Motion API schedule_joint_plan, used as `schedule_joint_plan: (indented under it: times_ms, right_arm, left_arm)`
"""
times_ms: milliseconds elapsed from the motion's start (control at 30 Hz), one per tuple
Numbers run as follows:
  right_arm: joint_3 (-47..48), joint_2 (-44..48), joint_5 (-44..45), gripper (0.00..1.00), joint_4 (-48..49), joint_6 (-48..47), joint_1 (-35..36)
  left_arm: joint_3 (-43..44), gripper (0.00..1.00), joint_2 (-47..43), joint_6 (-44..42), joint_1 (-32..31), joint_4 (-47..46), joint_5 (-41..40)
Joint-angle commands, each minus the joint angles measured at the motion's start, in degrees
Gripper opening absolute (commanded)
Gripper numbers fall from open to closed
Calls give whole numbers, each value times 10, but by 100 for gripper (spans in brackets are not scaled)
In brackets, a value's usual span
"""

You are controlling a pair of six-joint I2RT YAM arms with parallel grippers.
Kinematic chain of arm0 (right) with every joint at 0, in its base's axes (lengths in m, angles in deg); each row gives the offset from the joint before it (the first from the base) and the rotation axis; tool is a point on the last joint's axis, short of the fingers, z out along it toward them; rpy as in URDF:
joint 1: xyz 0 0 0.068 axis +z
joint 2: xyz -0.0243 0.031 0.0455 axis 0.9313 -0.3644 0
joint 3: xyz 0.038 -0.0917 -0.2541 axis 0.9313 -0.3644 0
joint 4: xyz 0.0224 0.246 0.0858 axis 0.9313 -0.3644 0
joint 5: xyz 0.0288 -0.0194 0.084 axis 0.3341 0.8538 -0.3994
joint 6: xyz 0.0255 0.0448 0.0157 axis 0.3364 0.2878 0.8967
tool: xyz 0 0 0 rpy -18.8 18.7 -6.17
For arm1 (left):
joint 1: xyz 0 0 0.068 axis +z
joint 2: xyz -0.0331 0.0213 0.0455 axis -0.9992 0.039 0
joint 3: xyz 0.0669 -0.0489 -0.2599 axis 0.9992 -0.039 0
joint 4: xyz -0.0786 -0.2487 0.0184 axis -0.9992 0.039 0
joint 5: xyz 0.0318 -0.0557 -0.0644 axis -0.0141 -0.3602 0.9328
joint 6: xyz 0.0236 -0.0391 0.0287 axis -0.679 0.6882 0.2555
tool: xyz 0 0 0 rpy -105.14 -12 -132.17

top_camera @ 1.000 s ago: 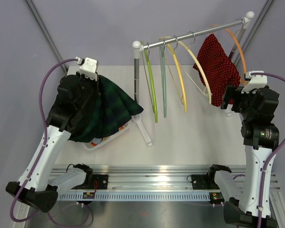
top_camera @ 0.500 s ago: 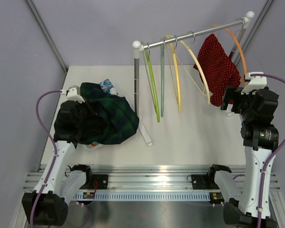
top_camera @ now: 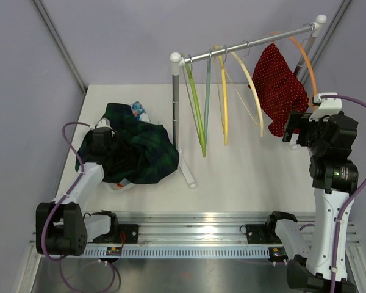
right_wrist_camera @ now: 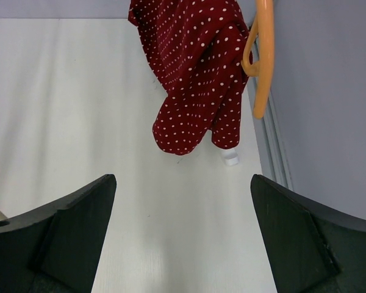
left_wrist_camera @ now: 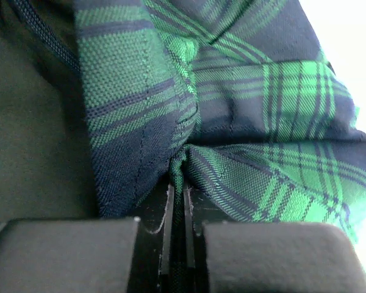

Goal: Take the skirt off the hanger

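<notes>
A dark green plaid skirt (top_camera: 140, 152) lies heaped over a white basket of clothes at the left, off any hanger. My left gripper (top_camera: 113, 152) is low against the heap and shut on a fold of the plaid cloth (left_wrist_camera: 232, 122); the fold runs between its closed fingers (left_wrist_camera: 178, 189). A red polka-dot skirt (top_camera: 282, 88) hangs on an orange hanger (top_camera: 306, 64) at the right end of the rail. My right gripper (top_camera: 291, 128) is open and empty just in front of it. In the right wrist view the red skirt (right_wrist_camera: 195, 73) and orange hanger (right_wrist_camera: 262, 61) are ahead of the gripper (right_wrist_camera: 183, 183).
The rail (top_camera: 250, 46) stands on a grey post (top_camera: 175, 104) with a white foot (top_camera: 188, 174). Bare green (top_camera: 195, 116), teal (top_camera: 207, 104), yellow (top_camera: 224, 104) and cream (top_camera: 250, 91) hangers hang on it. A blue-and-white cloth (top_camera: 138, 110) pokes out behind the plaid heap.
My left arm has come down, bringing the plaid skirt from held up in the air onto the basket. The bare hangers have swung. The right arm has not moved.
</notes>
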Motion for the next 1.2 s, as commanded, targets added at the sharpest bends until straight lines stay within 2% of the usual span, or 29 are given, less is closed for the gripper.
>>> schedule_joint_plan:
  times_ms: [0,33,67,167,267,300,333,433,533,733,767,900,1067,1167]
  right_arm:
    - [26,-1,-30,99,-1,-6,-3]
    - [34,-3,-44,99,-7,-7,-3]
    - [52,-4,-54,100,-13,-7,-3]
    - [84,-15,-82,99,-42,-12,-3]
    - [147,-29,-92,100,-66,-23,-3]
    - [158,-38,-93,100,-77,-28,-2]
    - [171,-43,-94,100,-83,-29,-2]
    - [213,-59,-100,100,-97,-30,-3]
    - [242,-73,-107,99,-106,-22,-3]
    - [298,-107,-134,100,-127,-14,-3]
    - [316,-113,-135,99,-128,-14,-3]
    - [371,-172,-129,99,-147,-27,-4]
    - [498,-266,-168,99,-173,-31,-23]
    - [575,-353,-202,100,-179,-40,-61]
  left_arm:
    - [21,9,47,1,1,82,-72]
    - [30,14,48,-1,1,83,-71]
    - [36,24,48,-4,1,86,-72]
    - [68,28,47,-12,1,105,-76]
    - [102,48,13,-28,1,132,-84]
    - [109,62,-14,-36,1,142,-88]
    - [118,67,-29,-40,1,150,-92]
    - [149,81,-78,-51,1,173,-105]
    - [168,89,-111,-58,1,184,-99]
    - [166,97,-164,-124,1,162,-34]
    - [165,98,-177,-157,1,162,-24]
    - [135,99,-237,-240,1,120,92]
    - [39,99,-321,-266,1,33,185]
    - [-10,99,-358,-258,0,-5,203]
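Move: The green plaid garment is pinched in the left fingers and lies bunched around them, its middle a few centimetres below and level with them; the plastic box is directly beneath, about 8 cm down. The blue floral cloth peeks out some 11 cm ahead, 6 cm right; the rack's left pole stands 20 cm right and 2 cm back. From the right hand, the orange hanger is roughly 14 cm ahead, 6 cm right; the red dotted garment 15 cm ahead, 2 cm right; the cream hanger 12 cm ahead, 15 cm left. The plaid garment over the box is let go: the left fingers spread from shut to wide open, then that hand lifts clear about 16 cm and draws back some 7 cm, fingers tipping up and swinging clockwise. Meanwhile the right hand, empty and wide open, rises around 14 cm, then heads forward towards the rail, turning slightly counter-clockwise. ##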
